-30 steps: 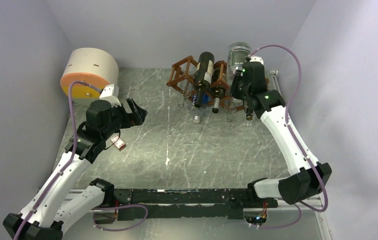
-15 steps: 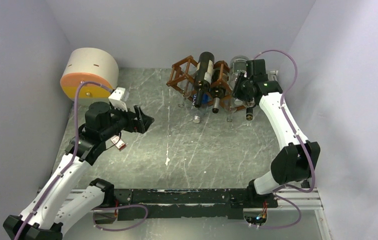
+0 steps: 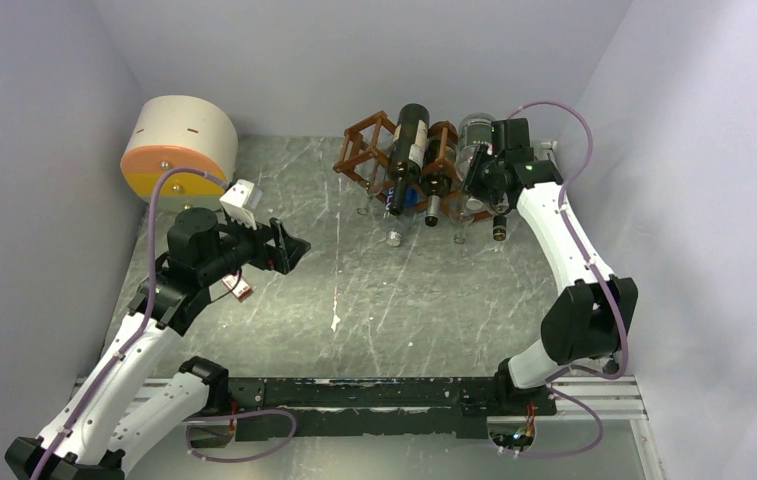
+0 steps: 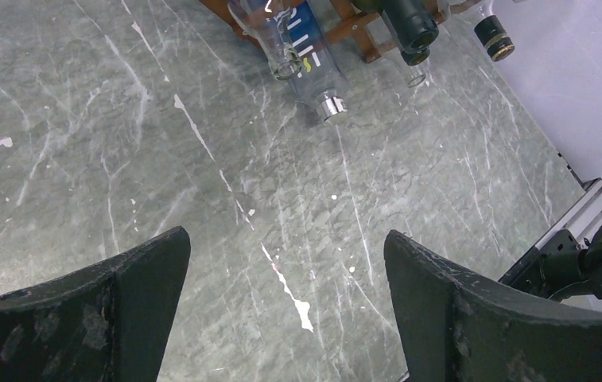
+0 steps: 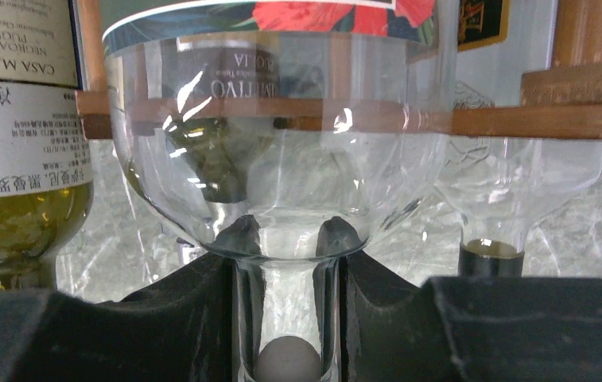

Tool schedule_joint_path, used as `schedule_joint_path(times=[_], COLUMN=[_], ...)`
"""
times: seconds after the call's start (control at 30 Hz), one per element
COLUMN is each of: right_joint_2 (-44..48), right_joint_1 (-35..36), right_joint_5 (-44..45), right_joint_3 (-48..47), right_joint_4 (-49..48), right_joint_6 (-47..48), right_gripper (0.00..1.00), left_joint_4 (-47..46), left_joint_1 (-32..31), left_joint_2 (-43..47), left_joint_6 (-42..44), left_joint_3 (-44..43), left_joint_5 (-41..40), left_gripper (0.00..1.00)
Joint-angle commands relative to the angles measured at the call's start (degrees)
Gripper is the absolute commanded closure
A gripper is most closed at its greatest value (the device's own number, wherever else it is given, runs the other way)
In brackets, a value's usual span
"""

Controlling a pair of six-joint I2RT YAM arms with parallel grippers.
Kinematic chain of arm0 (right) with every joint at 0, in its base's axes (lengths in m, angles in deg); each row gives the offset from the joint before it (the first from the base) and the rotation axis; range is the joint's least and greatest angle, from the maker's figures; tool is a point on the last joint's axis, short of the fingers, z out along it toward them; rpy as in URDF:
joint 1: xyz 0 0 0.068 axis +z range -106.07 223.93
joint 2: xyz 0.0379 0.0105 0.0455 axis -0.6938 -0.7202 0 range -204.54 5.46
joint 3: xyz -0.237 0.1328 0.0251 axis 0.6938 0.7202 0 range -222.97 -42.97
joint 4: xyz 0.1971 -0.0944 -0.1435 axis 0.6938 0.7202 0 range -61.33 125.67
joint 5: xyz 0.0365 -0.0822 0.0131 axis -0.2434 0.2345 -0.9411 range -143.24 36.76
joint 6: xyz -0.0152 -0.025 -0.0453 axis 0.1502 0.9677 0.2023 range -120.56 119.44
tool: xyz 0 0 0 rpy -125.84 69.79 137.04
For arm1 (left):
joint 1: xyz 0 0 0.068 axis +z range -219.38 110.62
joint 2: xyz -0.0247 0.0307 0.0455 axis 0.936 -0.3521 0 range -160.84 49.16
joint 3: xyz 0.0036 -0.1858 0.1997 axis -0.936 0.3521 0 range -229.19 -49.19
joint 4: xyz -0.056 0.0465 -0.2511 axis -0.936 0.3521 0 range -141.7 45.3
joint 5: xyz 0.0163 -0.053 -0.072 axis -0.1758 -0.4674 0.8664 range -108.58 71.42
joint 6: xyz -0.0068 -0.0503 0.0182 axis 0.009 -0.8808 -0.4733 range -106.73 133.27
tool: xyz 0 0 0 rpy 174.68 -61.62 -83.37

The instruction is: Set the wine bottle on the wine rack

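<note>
A clear glass wine bottle (image 3: 473,138) with a red flowered label lies at the right end of the reddish-brown wooden wine rack (image 3: 363,141), neck pointing toward the near side. My right gripper (image 3: 482,178) is shut on that neck. In the right wrist view the bottle (image 5: 281,159) fills the middle, and the black fingers (image 5: 194,318) press the neck from both sides at my right gripper (image 5: 288,263). A rack slat (image 5: 536,119) shows behind the glass. My left gripper (image 3: 292,246) hovers open over the bare table at the left, and nothing lies between the fingers of my left gripper (image 4: 285,239).
Dark bottles (image 3: 412,138) and a clear blue-lettered bottle (image 4: 313,56) lie in the rack, necks toward me. A round beige drum with an orange face (image 3: 176,146) stands at the back left. A small tag (image 3: 239,288) lies under the left arm. Walls close in on both sides.
The right arm has lowered the clear bottle from above the rack's right end down into it, its elbow folding inward. The left gripper has swung a little to the right, still open.
</note>
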Motion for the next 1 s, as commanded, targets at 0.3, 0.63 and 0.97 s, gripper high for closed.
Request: schedule_joint_path(times=[0.3, 0.63, 0.97], right_joint_2=[1.12, 7.00, 20.90], right_joint_1=[-0.53, -0.53, -0.54], right_joint_5=[0.26, 3.63, 11.81], right_joint_3=[-0.13, 3.46, 8.27], right_joint_4=[-10.42, -10.11, -5.26], right_joint_6=[2.51, 2.59, 0.90], right_gripper=[0.50, 0.30, 0.28], left_joint_4=[-1.39, 1.53, 8.58], left_joint_1=[-0.24, -0.24, -0.16], left_joint_2=[-0.79, -3.21, -3.12], left_joint_6=[0.48, -0.18, -0.96], left_joint_3=[-0.10, -2.43, -11.21], left_joint_5=[1.32, 0.35, -6.33], left_gripper=[0.05, 0.05, 0.05])
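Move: The clear wine bottle already lies in its slot on top of the rack, still held by the neck in the right hand, its middle about 10 cm straight ahead and some 2 cm higher. The big dark bottle is about 13 cm left and 6 cm ahead; the black-capped clear bottle is some 5 cm right, 4 cm ahead and 10 cm below. From the left hand, the held bottle lies about 24 cm ahead, 36 cm right and slightly lower. Right hand nudges the bottle 1–2 cm forward, opens off its neck, then rises 7 cm, finally drawing back. ##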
